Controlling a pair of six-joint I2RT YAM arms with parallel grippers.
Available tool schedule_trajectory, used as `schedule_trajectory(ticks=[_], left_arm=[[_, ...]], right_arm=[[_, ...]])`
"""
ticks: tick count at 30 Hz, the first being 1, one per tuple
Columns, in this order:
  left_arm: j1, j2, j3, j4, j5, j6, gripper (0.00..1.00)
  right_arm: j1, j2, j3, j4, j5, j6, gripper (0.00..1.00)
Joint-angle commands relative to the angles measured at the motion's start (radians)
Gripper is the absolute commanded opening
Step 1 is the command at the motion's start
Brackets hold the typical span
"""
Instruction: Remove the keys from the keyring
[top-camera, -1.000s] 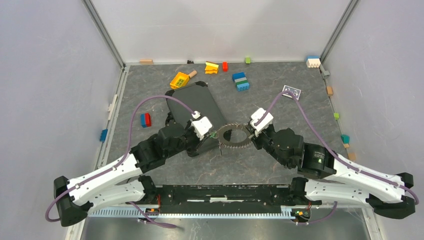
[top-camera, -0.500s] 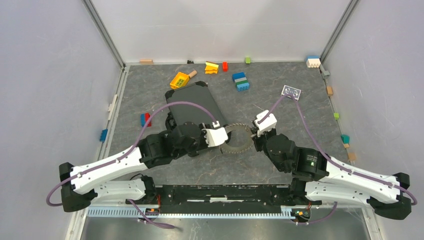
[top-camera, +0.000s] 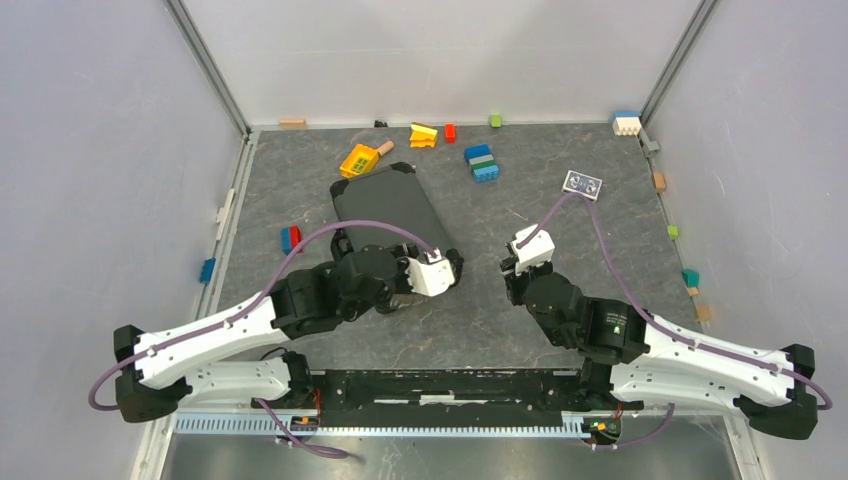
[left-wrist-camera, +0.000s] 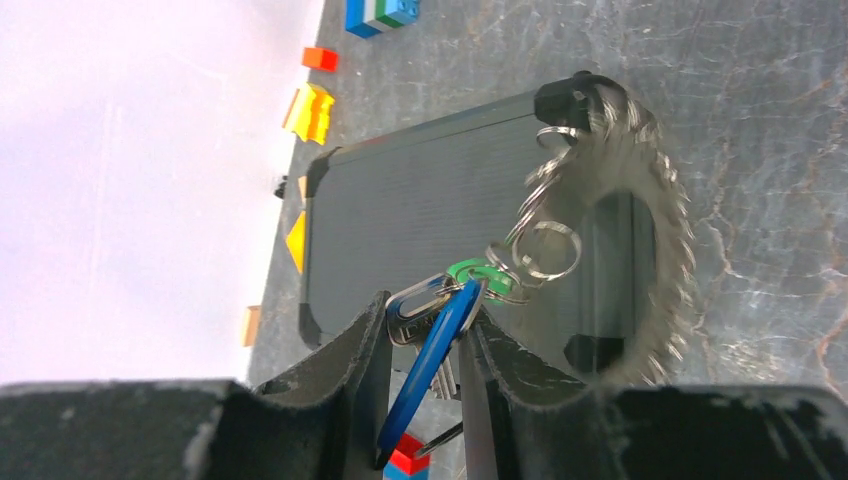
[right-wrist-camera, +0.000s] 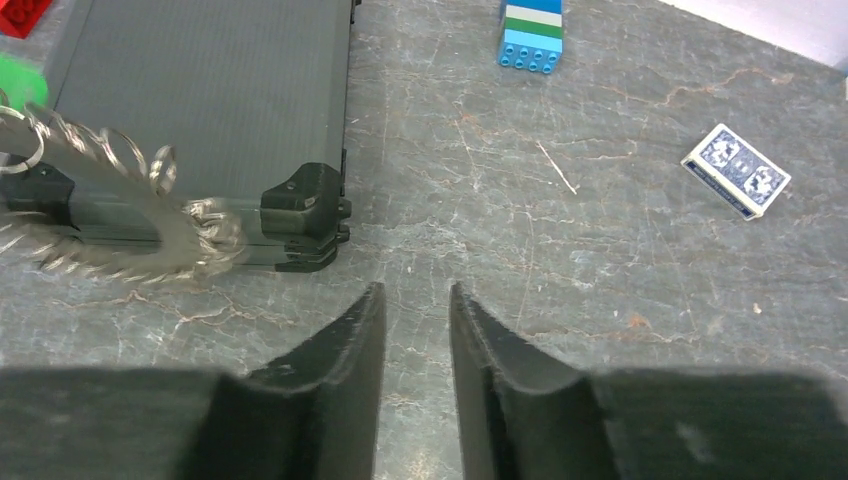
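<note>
My left gripper is shut on a blue-headed key and a silver key beside it. From them a green tag and small split rings link to the large keyring, which hangs blurred, crowded with small silvery rings, over a black case. In the top view the left gripper sits at the case's near corner and hides the ring. My right gripper stands open and empty over bare table, right of the blurred keyring; in the top view the right gripper is apart from the left.
The black case lies left of centre. A card deck and a blue-green brick stack lie beyond the right gripper. Yellow and red bricks sit along the back wall, and a red-blue brick lies at the left.
The right gripper opened and let go of the keyring. The left gripper pulled the ring of keys left toward the case, where it now swings.
</note>
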Motion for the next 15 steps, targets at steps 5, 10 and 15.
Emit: schedule_trajectory(ticks=[5, 10, 15], left_arm=[[-0.003, -0.07, 0.03, 0.119, -0.058, 0.144, 0.02], [-0.003, -0.118, 0.015, 0.15, -0.048, 0.161, 0.02], [-0.003, -0.162, 0.007, 0.152, -0.029, 0.148, 0.02]], right_arm=[[0.002, -0.003, -0.014, 0.028, 0.064, 0.052, 0.64], [-0.002, 0.008, -0.018, 0.021, 0.094, 0.09, 0.79], [-0.169, 0.025, -0.035, 0.074, -0.075, 0.09, 0.82]])
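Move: The big keyring already hangs loose from the key pinched in the left fingers, its middle about 7 cm below that hand, 3 cm to its right and 1 cm ahead. From the empty right hand it lies roughly 10 cm to the left, 2 cm ahead and 4 cm lower. The dark case's middle is some 20 cm left of the right hand, 7 cm ahead and 20 cm below; the Lego stack is 23 cm ahead, 2 cm left and 22 cm below. The keyring is carried up about 5 cm above the case by the left hand, which keeps its pinch on the key, drifts slightly left and tips its fingers up by nearly 10 degrees. Beside it the free right hand spreads its fingers from partly open to wide, easing only a centimetre or so forward, right and down, touching nothing. ##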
